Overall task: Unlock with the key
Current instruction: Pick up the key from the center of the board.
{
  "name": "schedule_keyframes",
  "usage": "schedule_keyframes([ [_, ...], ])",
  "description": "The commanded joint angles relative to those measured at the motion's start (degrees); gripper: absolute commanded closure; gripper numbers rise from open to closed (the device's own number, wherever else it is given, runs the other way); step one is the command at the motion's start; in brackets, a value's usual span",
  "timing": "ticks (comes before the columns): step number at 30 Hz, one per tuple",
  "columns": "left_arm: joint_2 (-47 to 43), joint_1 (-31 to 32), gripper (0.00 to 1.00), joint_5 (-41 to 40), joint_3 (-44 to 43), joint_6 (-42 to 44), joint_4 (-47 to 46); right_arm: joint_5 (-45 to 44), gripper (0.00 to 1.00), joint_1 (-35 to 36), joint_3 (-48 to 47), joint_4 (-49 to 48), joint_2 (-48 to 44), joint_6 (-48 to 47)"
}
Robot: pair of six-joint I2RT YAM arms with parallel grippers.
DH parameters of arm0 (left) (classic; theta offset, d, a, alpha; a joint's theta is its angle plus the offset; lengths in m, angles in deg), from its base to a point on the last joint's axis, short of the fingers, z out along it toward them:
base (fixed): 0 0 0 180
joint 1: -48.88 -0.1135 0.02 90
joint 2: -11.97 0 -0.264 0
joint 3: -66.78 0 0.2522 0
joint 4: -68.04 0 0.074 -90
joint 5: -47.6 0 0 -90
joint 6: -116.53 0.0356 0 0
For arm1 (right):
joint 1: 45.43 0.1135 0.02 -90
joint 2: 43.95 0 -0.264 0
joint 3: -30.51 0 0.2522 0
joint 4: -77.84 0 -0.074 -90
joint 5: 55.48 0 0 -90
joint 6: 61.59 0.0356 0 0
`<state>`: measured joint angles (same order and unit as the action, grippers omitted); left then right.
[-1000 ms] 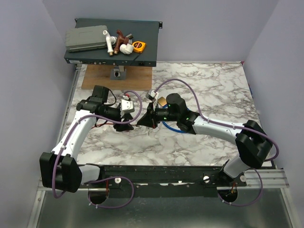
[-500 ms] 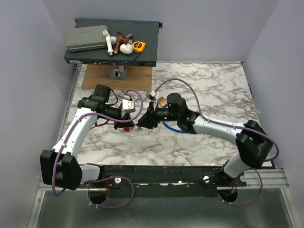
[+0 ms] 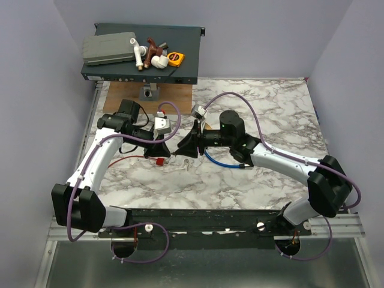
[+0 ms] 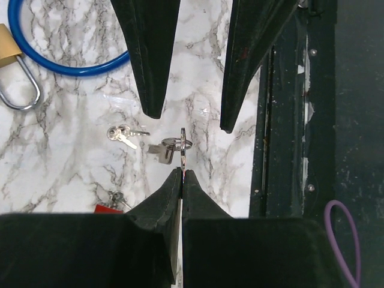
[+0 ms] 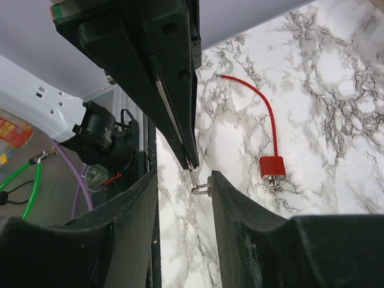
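Note:
A small silver key [image 4: 182,157] on a ring [image 5: 201,189] hangs over the marble, and my left gripper [image 4: 182,172] is shut on its blade. A second small key [image 4: 161,147] dangles from the same ring. My right gripper [image 5: 184,175] is open, with a fingertip on each side of the ring and the right one close against it. In the top view the two grippers meet tip to tip, the left gripper [image 3: 170,154] facing the right gripper [image 3: 182,150]. A brass padlock [image 4: 7,54] with a silver shackle lies behind them.
A small red block [image 5: 271,166] on a thin red cord [image 5: 258,99] lies on the marble with tiny keys beside it. Two loose keys lie nearby, and a blue cable [image 3: 221,162] curls beside the padlock. A dark shelf [image 3: 186,57] of clutter stands at the back. A black rail [image 4: 282,120] runs along the near edge.
My left gripper has shut on the key and my right gripper has opened around it. The right arm has risen a little.

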<state>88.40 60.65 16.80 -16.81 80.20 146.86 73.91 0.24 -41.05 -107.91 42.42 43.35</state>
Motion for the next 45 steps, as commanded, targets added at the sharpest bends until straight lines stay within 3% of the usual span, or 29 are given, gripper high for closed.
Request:
schedule_keyframes([
  [1,-1.53,0.27,1.0,4.83,0.13,-1.02,2.15,2.35,0.56,0.14,-0.48,-2.58,0.1,0.11],
  [6,-1.28,0.27,1.0,5.73,-1.18,-1.02,3.39,2.25,0.56,0.19,-0.26,-5.89,0.7,1.02],
  [30,-0.66,0.27,1.0,5.97,-2.76,-2.91,2.54,8.2,0.65,0.88,0.18,-4.58,4.69,0.3],
  [31,-0.66,0.32,1.0,6.01,-2.76,-2.96,2.58,8.07,0.69,0.96,0.22,-4.65,4.69,0.27],
  [34,-0.91,0.27,1.0,5.94,-2.51,-2.96,2.53,7.53,0.99,0.91,0.18,-4.92,4.36,0.45],
  [39,-1.21,0.27,1.0,5.48,-2.35,-3.66,1.71,5.46,0.99,0.85,0.97,-5.32,2.92,1.21],
  [41,-1.48,0.3,0.88,4.39,-2.34,-5.58,0.37,4.09,0.99,0.89,1.28,-4.0,2.28,1.51],
  [45,-2.56,0.27,0.46,0.15,-3.5,-7.49,-1.5,3.17,1.0,-0.92,2.36,-0.6,1.0,3.46],
])
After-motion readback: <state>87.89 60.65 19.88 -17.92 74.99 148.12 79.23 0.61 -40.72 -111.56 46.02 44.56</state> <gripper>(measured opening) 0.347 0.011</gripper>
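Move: The key is already pinched in the left fingers, its middle about 2 cm right of and 1 cm below the left hand. From the half-open right gripper facing it, the key lies some 3 cm to the left, about level front to back and about 3 cm lower. On the table roughly 20 cm beneath the right hand, the loose keys lie about 6 cm ahead; the red lock sits 7 cm ahead and 11 cm left. The left hand, still pinching the key, eases about 1.5 cm back and 1.5 cm up with only a slight tilt, while the right hand first rises 1 cm, then sinks about 2 cm, sliding some 1.5 cm back and 1 cm left and swinging about 5 degrees counter-clockwise so that its open fingers come round the key. Once there the right fingers shut and pinch the key, both hands hold nearly still, and only at the end do the left fingers open about a third and let go of the key. ##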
